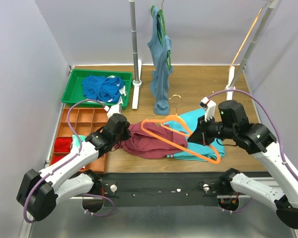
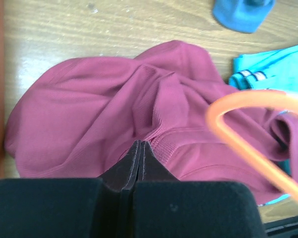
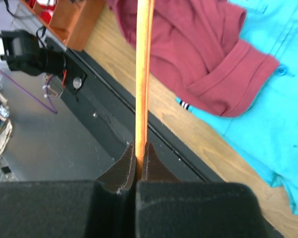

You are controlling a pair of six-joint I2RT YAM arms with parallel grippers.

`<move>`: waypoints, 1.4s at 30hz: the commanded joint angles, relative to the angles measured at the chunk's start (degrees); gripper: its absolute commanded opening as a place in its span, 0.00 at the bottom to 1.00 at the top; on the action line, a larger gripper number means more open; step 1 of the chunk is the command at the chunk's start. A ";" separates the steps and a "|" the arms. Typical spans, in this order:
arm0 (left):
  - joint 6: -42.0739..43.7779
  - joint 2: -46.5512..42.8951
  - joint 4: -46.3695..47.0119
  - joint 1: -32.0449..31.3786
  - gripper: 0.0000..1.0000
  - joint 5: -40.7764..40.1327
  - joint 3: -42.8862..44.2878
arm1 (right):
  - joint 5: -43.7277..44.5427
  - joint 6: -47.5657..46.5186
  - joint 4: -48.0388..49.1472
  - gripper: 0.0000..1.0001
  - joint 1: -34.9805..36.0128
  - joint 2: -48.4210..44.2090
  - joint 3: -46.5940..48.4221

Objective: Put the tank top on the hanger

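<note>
The maroon tank top point(image 1: 149, 141) lies crumpled on the wooden table, left of centre. My left gripper point(image 1: 123, 130) is at its left edge. In the left wrist view the jaws point(image 2: 140, 143) are shut, with the ribbed hem of the tank top point(image 2: 89, 109) puckering into the tips. The orange hanger point(image 1: 174, 117) is held up partly over the tank top, its bar point(image 2: 253, 97) crossing the fabric on the right. My right gripper point(image 1: 194, 139) is shut on the hanger's right shoulder, which runs straight out between the fingertips point(image 3: 140, 146) past the tank top point(image 3: 188, 44).
A turquoise garment point(image 1: 198, 121) lies under the hanger. A green tray point(image 1: 74, 84) holding blue cloth and an orange compartment tray point(image 1: 84, 119) stand at the left. A grey-blue top on a green hanger point(image 1: 160, 74) hangs from the rack behind. A rack pole point(image 1: 134, 49) stands at the back.
</note>
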 commanded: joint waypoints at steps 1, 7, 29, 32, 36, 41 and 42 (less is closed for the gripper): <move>1.31 0.62 0.72 0.45 0.00 1.71 3.14 | -5.66 0.70 1.21 0.01 0.33 -2.38 -5.11; 1.31 1.59 0.72 0.72 0.00 1.63 4.46 | -7.42 1.22 4.90 0.01 0.41 -3.08 -9.67; 1.04 2.73 1.78 1.33 0.00 2.42 5.07 | -10.59 3.42 12.01 0.01 0.41 -3.70 -15.04; 1.13 2.56 1.69 1.33 0.00 2.77 5.25 | -10.24 4.56 15.44 0.01 0.33 -3.78 -15.92; 1.66 1.94 0.99 1.33 0.00 2.51 6.30 | -11.90 8.15 22.56 0.01 0.41 -4.75 -19.60; 2.18 2.03 0.46 1.33 0.00 2.68 8.14 | -14.19 10.01 30.21 0.01 0.50 -3.96 -23.65; 2.19 2.20 0.37 1.33 0.00 2.59 8.93 | -14.10 10.10 31.00 0.01 0.50 -3.79 -24.18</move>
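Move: From the right hand, which holds the orange hanger, the tank top's opening that its free corner is bound for lies about 26 cm left and 1 cm forward, some 13 cm lower. The teal shirt lies about 4 cm right, level ahead, 22 cm down; the tank top's body, 14 cm left, 2 cm back and 21 cm down. The left hand still pinches the rim of that opening, and the opening is right at its fingertips, about 1 cm right, level ahead and 1 cm lower. Dipping, lifting and dipping again, the right hand keeps its grip on the hanger and lowers it about 6 cm in all, drifting 2 cm back, then sweeping some 3 cm left with a tilt of about 10 degrees that raises its left side, to work the free corner into the held opening. The left hand keeps the rim pinched and raises it a little, mostly at the end. ##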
